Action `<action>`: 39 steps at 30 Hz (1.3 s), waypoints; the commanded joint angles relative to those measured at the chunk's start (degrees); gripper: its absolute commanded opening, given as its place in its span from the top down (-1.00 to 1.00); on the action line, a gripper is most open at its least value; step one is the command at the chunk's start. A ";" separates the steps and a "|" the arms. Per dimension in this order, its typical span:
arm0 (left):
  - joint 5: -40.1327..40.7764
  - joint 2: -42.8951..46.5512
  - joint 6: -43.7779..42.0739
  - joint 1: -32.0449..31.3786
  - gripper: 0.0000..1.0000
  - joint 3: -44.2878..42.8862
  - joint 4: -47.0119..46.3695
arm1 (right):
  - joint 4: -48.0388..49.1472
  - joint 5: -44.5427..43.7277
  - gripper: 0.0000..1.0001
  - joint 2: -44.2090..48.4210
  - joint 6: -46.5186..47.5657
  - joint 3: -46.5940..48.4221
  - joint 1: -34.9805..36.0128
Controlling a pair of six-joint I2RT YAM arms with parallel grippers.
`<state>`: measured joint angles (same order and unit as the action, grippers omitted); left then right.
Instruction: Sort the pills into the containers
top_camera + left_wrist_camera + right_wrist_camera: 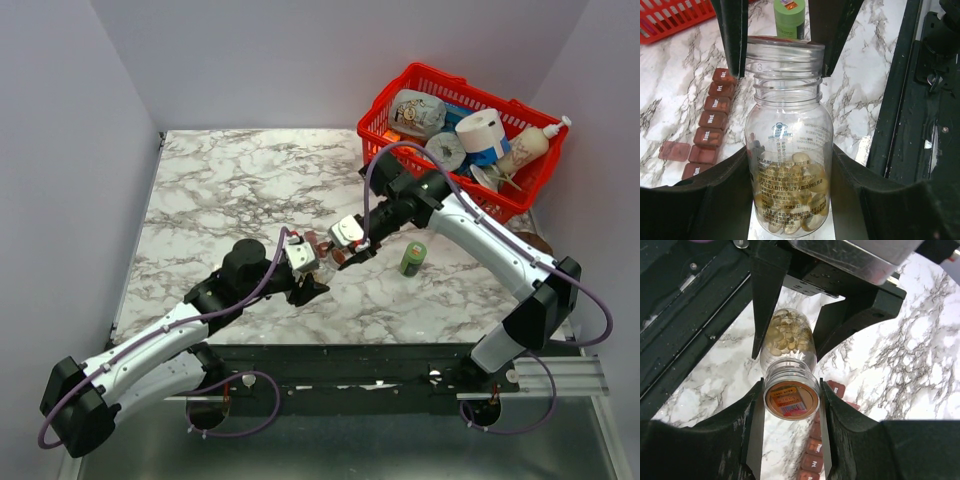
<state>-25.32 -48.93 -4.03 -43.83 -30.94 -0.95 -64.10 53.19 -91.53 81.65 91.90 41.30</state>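
A clear bottle (789, 150) lies between my two grippers, holding several yellow pills (800, 175) in its lower part. My left gripper (790, 165) is shut on the bottle's body. My right gripper (791, 400) is shut on the bottle's clear cap (791, 399), which shows an orange label; its fingers (737, 35) flank the cap. The containers (710, 120), a dark red-brown strip with day labels, lie on the marble behind the bottle, one lid (675, 150) flipped open. The strip (815, 450) also shows under the cap. From above, both grippers meet at the bottle (325, 255).
A small green bottle (413, 258) stands on the marble table (220, 190) right of the grippers. A red mesh basket (400, 100) full of household items sits at the back right. Grey walls close the table on left, back and right.
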 commanded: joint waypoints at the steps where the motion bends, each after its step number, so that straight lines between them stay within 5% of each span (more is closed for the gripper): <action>1: -2.37 0.32 -0.62 -0.11 1.00 0.27 0.25 | 1.69 -2.21 0.18 0.21 1.87 1.87 -0.43; 6: 0.27 2.43 -1.85 -0.11 1.00 0.35 4.64 | 4.68 -5.02 0.27 -0.50 -15.42 2.59 -4.20; 9: 1.76 4.80 -3.17 -0.02 1.00 1.40 5.96 | 10.03 -6.60 0.27 2.21 -25.53 -4.95 -7.98; 16: 5.98 4.37 -10.01 0.77 1.00 -0.52 12.28 | 27.95 -22.06 0.22 4.88 -35.67 -29.74 -8.52; 25: 5.99 8.84 -5.30 3.49 1.00 1.05 3.25 | 35.44 -36.22 0.11 -5.94 -47.01 -31.25 -8.52; 37: 8.80 14.39 19.31 11.75 1.00 -0.96 -24.52 | 30.61 -33.86 -0.56 -4.64 -46.40 -30.03 -8.52; 38: 9.15 14.39 24.02 12.71 1.00 -1.84 -26.63 | 29.91 -33.24 -1.00 -3.67 -46.14 -29.76 -8.52; 39: 9.50 14.39 26.42 13.59 1.00 -3.32 -31.61 | 29.56 -32.80 -1.00 -2.88 -45.53 -29.32 -8.52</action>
<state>-18.35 -35.35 8.67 -33.34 -29.26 -15.46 -31.90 18.00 -98.06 35.24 59.99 32.62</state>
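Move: The right hand has the loosened cap at the bottle's mouth; the clear patch of table it is bound for lies about 7 cm ahead, 11 cm to the right and 23 cm below. From the right hand, the pill organizer's middle is about 15 cm ahead, level sideways, and the green bottle some 9 cm ahead and 17 cm right, both on the table. From the left hand, gripping the clear bottle, the organizer's middle is roughly 16 cm ahead, 4 cm right and 16 cm below. The right hand draws the pinched cap off the mouth of the clear bottle, first forward and then rightward and steeply down some 22 cm while turning clockwise, to the bare table between the organizer's Sat. end and the green bottle, where it stops and opens its fingers to let the cap go. The left hand keeps its grip on the clear bottle, backs off to the left while dipping a little, then lifts it to end about 11 cm higher and a few centimetres farther left and forward, its wrist turning some 20 degrees counter-clockwise and rolling left side down. ##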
